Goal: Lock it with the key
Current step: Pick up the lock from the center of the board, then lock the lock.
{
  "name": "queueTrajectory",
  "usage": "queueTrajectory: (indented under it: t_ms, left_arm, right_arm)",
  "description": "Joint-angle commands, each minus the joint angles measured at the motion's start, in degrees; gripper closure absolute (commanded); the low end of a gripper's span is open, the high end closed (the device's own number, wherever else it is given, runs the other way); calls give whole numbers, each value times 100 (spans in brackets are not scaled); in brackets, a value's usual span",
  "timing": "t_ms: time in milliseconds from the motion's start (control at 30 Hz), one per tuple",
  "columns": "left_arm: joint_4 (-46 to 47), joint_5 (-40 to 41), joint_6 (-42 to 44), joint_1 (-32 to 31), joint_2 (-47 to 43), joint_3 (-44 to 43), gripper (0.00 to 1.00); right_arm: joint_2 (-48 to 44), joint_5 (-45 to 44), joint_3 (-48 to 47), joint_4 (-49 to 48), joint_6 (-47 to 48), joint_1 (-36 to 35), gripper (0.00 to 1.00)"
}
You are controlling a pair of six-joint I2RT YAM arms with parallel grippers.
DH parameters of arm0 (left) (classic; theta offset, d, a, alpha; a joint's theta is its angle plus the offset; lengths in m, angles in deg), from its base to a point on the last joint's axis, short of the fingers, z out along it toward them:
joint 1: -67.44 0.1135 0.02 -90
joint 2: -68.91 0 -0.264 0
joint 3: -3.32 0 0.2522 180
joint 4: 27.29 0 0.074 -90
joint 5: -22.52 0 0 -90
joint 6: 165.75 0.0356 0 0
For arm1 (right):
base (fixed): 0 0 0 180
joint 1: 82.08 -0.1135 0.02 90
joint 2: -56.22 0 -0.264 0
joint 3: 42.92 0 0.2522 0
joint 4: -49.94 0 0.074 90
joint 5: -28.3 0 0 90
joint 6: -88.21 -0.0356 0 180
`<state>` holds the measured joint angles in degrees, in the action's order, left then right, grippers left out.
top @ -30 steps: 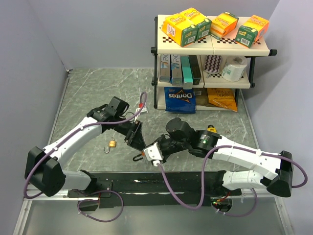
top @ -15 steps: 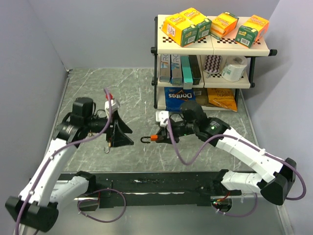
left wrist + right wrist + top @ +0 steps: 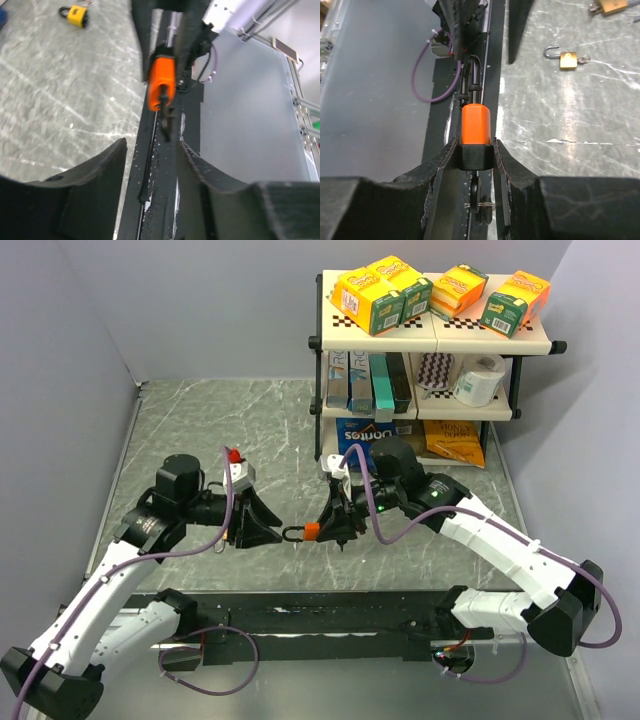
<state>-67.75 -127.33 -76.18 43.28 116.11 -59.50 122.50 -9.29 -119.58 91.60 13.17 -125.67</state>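
My right gripper (image 3: 335, 524) (image 3: 476, 150) is shut on the black base of an orange padlock (image 3: 311, 531) (image 3: 476, 121). The lock is held above the table. Its black shackle (image 3: 292, 533) (image 3: 472, 75) points left at my left gripper (image 3: 270, 531) (image 3: 150, 150). A black key (image 3: 476, 190) with a wire ring sticks out of the lock's bottom, between my right fingers. My left gripper is open, with nothing between its fingers. In the left wrist view, the orange padlock (image 3: 161, 84) and the shackle (image 3: 166, 120) hang just ahead of the fingertips.
A small brass padlock (image 3: 76, 15) (image 3: 568, 59) with an open shackle lies on the marble table (image 3: 200, 430). A second brass lock (image 3: 610, 5) shows at the frame edge. A shelf rack (image 3: 430, 350) with boxes, a Doritos bag (image 3: 367, 443) and a paper roll stands at the back right.
My right arm has raised the orange padlock slightly and kept its shackle pointing leftward. My left gripper has swung right to face the shackle, and its fingers have narrowed.
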Motion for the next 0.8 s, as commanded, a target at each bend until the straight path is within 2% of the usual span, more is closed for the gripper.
queueTrajectory:
  t_ms: [0, 233, 400, 433, 467, 567, 767]
  left_arm:
    - [446, 0, 78, -299, -123, -104, 54]
    - [297, 44, 78, -528, -27, -122, 57]
    - [481, 246, 52, -704, 52, -122, 71]
    - [507, 246, -149, -721, 70, -122, 76]
    - [525, 246, -159, -756, 79, -122, 85]
    - [595, 273, -238, -835, 96, -95, 97]
    - [859, 527, -537, -1029, 96, -25, 99]
  right_arm:
    - [-36, 358, -320, -338, -213, 35, 100]
    - [-1, 367, -320, -311, -195, 26, 100]
    - [16, 446, -346, -312, -230, 26, 100]
    - [16, 455, -346, -320, -248, 26, 100]
    - [8, 473, -346, -329, -248, 26, 100]
    - [8, 508, -346, -338, -257, 35, 100]
    - [43, 622, -338, -513, -459, 26, 100]
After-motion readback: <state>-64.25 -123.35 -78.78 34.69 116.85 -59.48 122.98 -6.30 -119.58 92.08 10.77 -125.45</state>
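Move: The orange padlock is already in the right fingers, its middle about 3 cm left of the right hand point and 1 cm below it. From the open left hand it lies roughly 5 cm to the right and 2 cm back, about level, shackle pointing at the left fingers. The right fingertips are some 8 cm right and 2 cm back; the small brass padlock lies about 11 cm left, 3 cm ahead and 18 cm below. Left hand eases about 2 cm right and 2 cm back, closing to pinch the held orange padlock's shackle. ##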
